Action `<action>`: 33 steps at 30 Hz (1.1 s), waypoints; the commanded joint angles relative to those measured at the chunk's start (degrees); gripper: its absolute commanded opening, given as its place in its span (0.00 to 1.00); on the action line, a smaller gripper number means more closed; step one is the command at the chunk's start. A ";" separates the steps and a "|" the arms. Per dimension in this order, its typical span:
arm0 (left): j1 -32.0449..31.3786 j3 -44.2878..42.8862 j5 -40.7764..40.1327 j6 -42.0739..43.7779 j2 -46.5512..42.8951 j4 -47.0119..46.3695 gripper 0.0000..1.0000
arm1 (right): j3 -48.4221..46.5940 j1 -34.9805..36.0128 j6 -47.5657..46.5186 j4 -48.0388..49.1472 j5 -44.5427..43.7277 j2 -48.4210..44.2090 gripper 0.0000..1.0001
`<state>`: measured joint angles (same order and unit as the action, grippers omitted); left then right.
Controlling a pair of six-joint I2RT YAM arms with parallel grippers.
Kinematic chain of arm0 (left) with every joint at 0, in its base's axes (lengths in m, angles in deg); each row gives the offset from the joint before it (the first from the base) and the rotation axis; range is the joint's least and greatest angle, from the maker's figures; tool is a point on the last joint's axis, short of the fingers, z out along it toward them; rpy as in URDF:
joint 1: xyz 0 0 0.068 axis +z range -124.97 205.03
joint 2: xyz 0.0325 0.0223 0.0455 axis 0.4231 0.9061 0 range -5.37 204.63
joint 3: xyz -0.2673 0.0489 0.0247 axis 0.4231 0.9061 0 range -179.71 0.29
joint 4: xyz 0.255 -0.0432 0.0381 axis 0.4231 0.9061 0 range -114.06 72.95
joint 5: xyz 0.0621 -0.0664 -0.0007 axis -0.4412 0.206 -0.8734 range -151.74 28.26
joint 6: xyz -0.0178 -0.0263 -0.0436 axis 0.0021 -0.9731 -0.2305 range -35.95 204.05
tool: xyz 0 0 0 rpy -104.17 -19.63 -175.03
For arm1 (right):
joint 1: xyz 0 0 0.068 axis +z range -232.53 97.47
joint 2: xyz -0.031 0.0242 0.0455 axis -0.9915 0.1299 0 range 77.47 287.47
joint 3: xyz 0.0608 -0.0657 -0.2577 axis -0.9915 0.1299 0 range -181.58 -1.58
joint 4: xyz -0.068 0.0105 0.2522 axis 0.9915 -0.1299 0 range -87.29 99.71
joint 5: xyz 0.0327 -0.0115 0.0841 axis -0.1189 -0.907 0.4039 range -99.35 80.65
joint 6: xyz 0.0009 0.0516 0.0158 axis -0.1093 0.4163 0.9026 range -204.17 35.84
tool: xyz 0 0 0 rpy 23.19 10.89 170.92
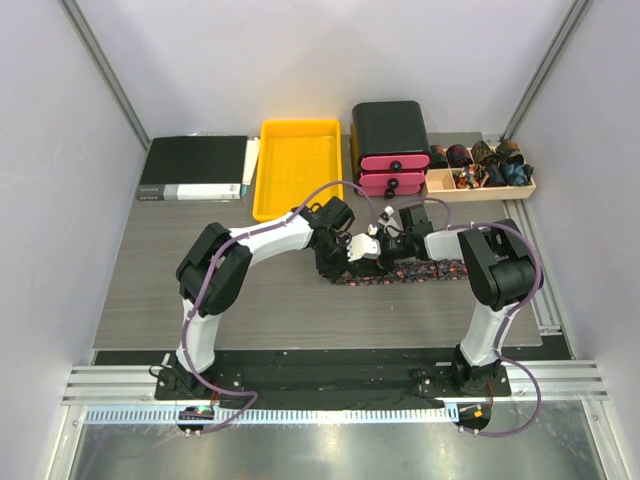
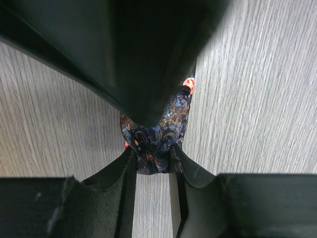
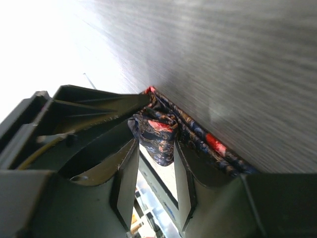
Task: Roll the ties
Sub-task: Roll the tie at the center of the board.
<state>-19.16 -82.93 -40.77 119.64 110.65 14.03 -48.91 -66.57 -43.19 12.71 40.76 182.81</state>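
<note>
One of the ties (image 1: 425, 270), dark with red and orange specks, lies flat along the table's middle, its left end bunched into a small roll. Both arms meet over that end. My left gripper (image 1: 345, 268) pinches the roll: in the left wrist view its fingertips press both sides of the tie (image 2: 158, 126), the left gripper (image 2: 152, 154) shut on it. The upper left part of that view is filled by the dark body of the right arm. In the right wrist view, the right gripper (image 3: 154, 144) stands open, with a hanging fold of the tie (image 3: 157, 135) between its fingertips.
Along the back stand a black binder (image 1: 195, 168), a yellow tray (image 1: 297, 165), a black box with pink drawers (image 1: 392, 145) and a wooden tray (image 1: 480, 190) holding several rolled dark items. Walls close in on the left and right.
</note>
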 commanded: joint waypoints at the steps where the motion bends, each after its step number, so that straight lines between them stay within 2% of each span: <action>1: -0.03 0.87 -3.22 0.79 2.54 2.08 0.21 | 0.40 1.70 0.86 1.30 -0.01 -0.05 0.40; 3: -0.03 0.95 -3.22 0.53 2.36 1.91 0.22 | 0.05 2.05 0.95 1.83 -0.18 1.35 0.37; 7: -0.03 1.66 -2.96 0.27 1.14 1.64 0.25 | -0.65 2.14 -1.85 -0.36 -1.59 3.29 0.13; 10: 1.20 3.32 -0.94 -1.13 -1.24 -0.02 0.37 | -1.01 1.88 -4.93 -2.65 -3.43 4.78 0.03; 11: 1.64 3.85 1.24 -1.58 -1.94 -0.55 0.47 | -1.10 1.79 -5.54 -4.39 -4.05 5.22 0.01; 15: 4.10 8.58 6.35 -3.95 -5.80 -5.47 0.60 | -1.62 1.09 -7.66 -5.99 -5.55 7.51 0.01; 19: 5.51 14.83 8.82 -7.11 -10.11 -17.30 0.63 | -1.97 0.73 -8.89 -7.57 -5.72 9.79 0.01; 23: 5.42 18.79 11.63 -6.59 -11.35 -23.92 0.66 | -2.33 0.64 -10.12 -8.54 -5.72 10.94 0.01; 30: 4.81 18.09 13.66 -4.39 -8.72 -25.52 0.67 | -3.12 0.21 -11.52 -9.68 -5.72 11.82 0.01; 33: 4.46 17.92 13.92 -3.78 -8.10 -25.08 0.64 | -3.12 0.21 -11.53 -9.77 -5.72 11.91 0.01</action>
<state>-14.04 -64.59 -29.45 114.48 101.19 -8.11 -53.13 -66.15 -50.98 7.55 46.24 191.11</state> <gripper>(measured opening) 0.658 0.043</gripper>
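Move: The roll at the tie's left end sits between the left hand's fingers, about 1 cm to their right and 1 cm below the hand point. From the right hand it lies some 2 cm left, 1 cm back and 2 cm down. The flat rest of the tie has its middle about 14 cm right of the right hand, 1 cm back and 3 cm below. The yellow tray is roughly 23 cm ahead and 16 cm left of that hand. Down by about 2.5 cm and slightly back, the right hand settles over the roll and shuts its part-open fingers to pinch it, while the left keeps its hold. Then the left opens wide, lets go and draws off left nearly 3 cm, swings back right almost as far and rises slightly, its fingers tipping some 15 degrees further over to the right. ##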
